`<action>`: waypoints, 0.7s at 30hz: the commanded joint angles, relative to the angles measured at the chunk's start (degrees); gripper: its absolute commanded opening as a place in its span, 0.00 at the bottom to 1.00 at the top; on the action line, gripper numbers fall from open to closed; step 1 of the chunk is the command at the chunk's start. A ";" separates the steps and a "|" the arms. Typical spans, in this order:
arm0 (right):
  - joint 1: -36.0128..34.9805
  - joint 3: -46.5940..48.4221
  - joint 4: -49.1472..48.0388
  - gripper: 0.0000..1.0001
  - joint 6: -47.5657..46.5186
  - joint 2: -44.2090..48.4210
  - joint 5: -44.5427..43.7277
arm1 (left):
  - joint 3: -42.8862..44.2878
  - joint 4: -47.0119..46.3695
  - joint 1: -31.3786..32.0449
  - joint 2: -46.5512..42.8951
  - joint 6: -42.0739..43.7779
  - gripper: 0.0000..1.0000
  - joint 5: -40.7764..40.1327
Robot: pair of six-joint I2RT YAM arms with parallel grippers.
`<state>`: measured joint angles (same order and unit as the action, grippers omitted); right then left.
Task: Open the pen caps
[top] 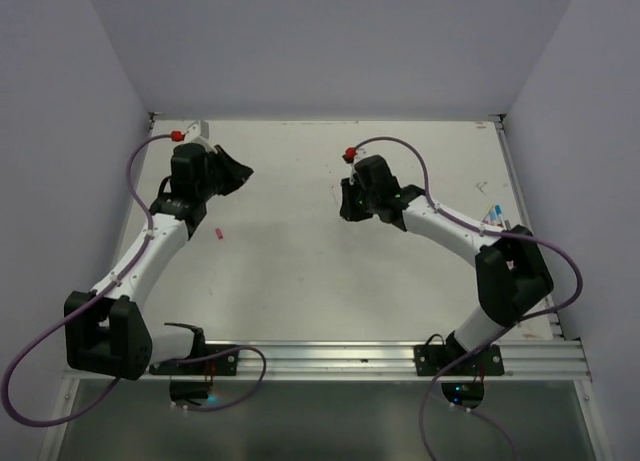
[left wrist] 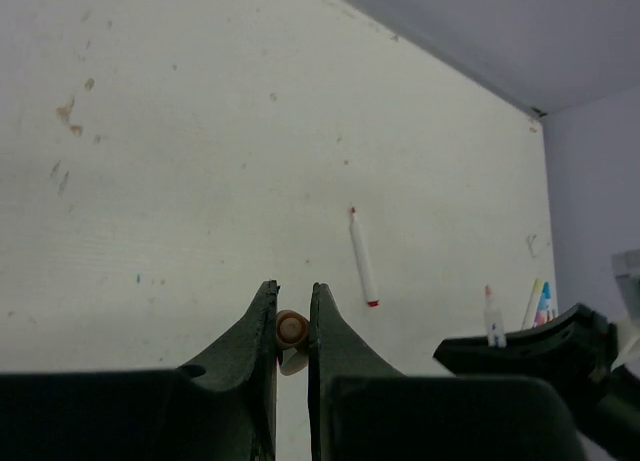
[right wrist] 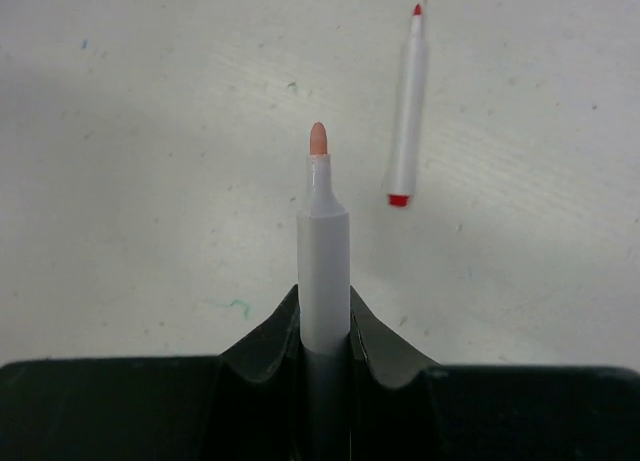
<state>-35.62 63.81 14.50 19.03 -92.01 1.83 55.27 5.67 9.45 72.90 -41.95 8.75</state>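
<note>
My left gripper [left wrist: 291,286] is shut on a small peach-coloured pen cap [left wrist: 291,328], seen end on between the jaws. My right gripper [right wrist: 324,296] is shut on a white pen [right wrist: 323,251] whose bare orange tip [right wrist: 318,138] points away from the wrist. Seen from above, the left gripper [top: 240,171] and right gripper [top: 345,199] face each other over the middle of the table, well apart. An uncapped white pen with a red tip [right wrist: 408,111] lies on the table beyond the held pen; the left wrist view also shows this red pen [left wrist: 363,256].
A small red cap [top: 217,232] lies on the table beside the left arm. More pens [top: 494,217] lie near the right edge, the same pens [left wrist: 540,303] showing in the left wrist view. White walls close off the table's left, back and right sides.
</note>
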 commanded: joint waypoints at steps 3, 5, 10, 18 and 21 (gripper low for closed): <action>2.30 8.34 4.22 0.00 -9.35 -9.32 -1.65 | -5.95 5.49 0.21 0.13 5.92 0.00 -0.67; 3.27 10.36 3.69 0.00 -9.88 -13.71 -0.60 | -7.19 4.35 0.21 0.13 5.83 0.00 0.91; 5.91 11.68 -0.17 0.00 -11.29 -18.56 -1.65 | -6.58 4.26 0.21 -0.48 6.88 0.00 2.85; 8.01 12.12 -1.94 0.00 -13.66 -21.72 -0.77 | -6.49 3.82 0.21 -0.57 7.59 0.00 3.55; 8.46 13.44 -1.94 0.00 -13.66 -23.65 -0.07 | -6.57 3.29 0.21 0.30 7.41 0.00 4.52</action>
<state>-27.42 74.46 14.39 7.11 -113.51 1.06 47.77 10.76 9.45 73.41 -36.14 11.40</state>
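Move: The right hand, with the uncapped peach-tipped pen in its fingers, is bound for free table about 9 cm ahead, 5 cm to its right and 11 cm below. The loose red-tipped pen lies just left of that spot, some 9 cm straight ahead of the hand and 11 cm down. The left hand, with the peach cap, has the loose red cap about 6 cm back, 11 cm to its left and 22 cm down; the red-tipped pen lies 4 cm ahead, 22 cm right, as low. The right arm keeps its pinch on the uncapped pen and carries it out and down, about 7 cm forward and 9 cm lower with some 4 cm to its right, rolling its left side down a little, to come in low just right of the red-tipped pen; whether the held pen meets the table can't be seen. The left hand, still pinching the peach cap, sinks about 8 cm and draws back some 4 cm, closer to the red cap, its fingers tipping down about 10 degrees, then practically stops, still well above the table. ##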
